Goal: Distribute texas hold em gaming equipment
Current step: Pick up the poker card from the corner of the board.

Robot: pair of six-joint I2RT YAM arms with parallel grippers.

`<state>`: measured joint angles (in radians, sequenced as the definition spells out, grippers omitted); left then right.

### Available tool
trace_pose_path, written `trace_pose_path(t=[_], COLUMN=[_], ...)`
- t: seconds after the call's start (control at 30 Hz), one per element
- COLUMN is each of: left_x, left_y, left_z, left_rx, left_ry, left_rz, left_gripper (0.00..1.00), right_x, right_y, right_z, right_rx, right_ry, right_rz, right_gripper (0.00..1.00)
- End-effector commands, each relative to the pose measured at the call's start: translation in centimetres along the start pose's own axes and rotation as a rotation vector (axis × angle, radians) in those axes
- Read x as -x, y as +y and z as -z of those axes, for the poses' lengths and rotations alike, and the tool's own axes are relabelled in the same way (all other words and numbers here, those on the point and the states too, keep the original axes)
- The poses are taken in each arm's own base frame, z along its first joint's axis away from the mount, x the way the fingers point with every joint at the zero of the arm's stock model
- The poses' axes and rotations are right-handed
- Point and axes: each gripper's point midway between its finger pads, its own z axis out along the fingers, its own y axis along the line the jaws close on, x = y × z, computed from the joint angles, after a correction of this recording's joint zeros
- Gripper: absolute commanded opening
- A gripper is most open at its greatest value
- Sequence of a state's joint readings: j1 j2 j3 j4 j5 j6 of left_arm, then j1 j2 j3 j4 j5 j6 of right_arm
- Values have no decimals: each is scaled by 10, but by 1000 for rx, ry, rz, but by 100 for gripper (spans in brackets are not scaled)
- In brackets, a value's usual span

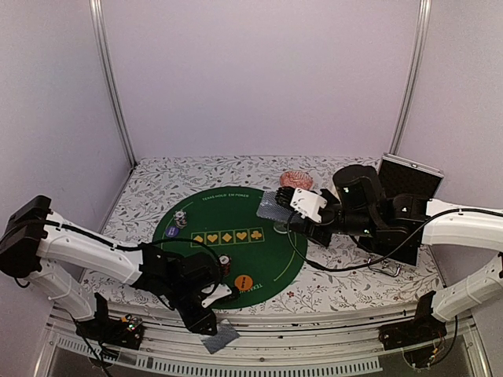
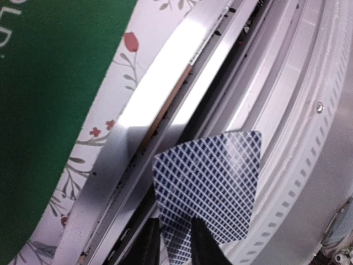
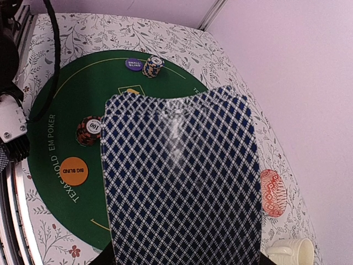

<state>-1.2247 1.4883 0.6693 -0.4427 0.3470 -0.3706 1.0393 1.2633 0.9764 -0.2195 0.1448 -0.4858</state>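
Note:
My right gripper (image 1: 286, 209) is shut on a deck of blue-backed playing cards (image 1: 271, 206) above the far right of the green poker mat (image 1: 263, 255). In the right wrist view the deck (image 3: 176, 176) fills the middle of the frame. My left gripper (image 1: 211, 316) hangs over the table's front rail. Its jaws stand narrowly apart, with a corner of one card (image 2: 209, 182) between the fingers (image 2: 201, 243). That card (image 1: 219, 337) lies on the rail. On the mat are an orange button (image 3: 74, 170), a purple button (image 3: 133, 64) and two chip stacks (image 3: 89, 130) (image 3: 153, 65).
A pink-patterned bowl (image 1: 297, 180) sits beyond the mat at the back. A cream mug (image 3: 291, 251) stands near it. An open black case (image 1: 409, 177) is at the back right. The metal front rail (image 2: 138, 127) runs along the table's near edge.

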Motion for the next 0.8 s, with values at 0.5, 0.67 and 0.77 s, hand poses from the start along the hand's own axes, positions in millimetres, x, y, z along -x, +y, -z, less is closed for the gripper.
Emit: trace_pose_path(t=[0.5,0.67,0.77], left_x=[40,92,120], left_y=[-22,-25,-15], left_z=[30,66,81], left_rx=[-9,35,65], left_ry=[-143,-318,-387], left_rz=[-89,-115,-85], left_gripper=[0,0,0], right_x=[12,17,14], right_y=[-12,-22,-30], right_z=[12,19,23], right_rx=[-38,-80,-106], right_ry=[-35,-47,-37], right_rz=[-13,-27,-51], right_gripper=[46,46,45])
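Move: The poker card to be picked up, at the table's near edge, lies at the left fingertips, its middle roughly 3 cm to the right and 1 cm back. From the left hand, the big blind disc is about 13 cm ahead and 9 cm right; the chip stack is some 19 cm ahead and 4 cm right. The card is about 17 cm left, 20 cm back and 22 cm below the right hand. The left fingers pinch the poker card shut, then lift it about 8 cm, swinging right and forward. ##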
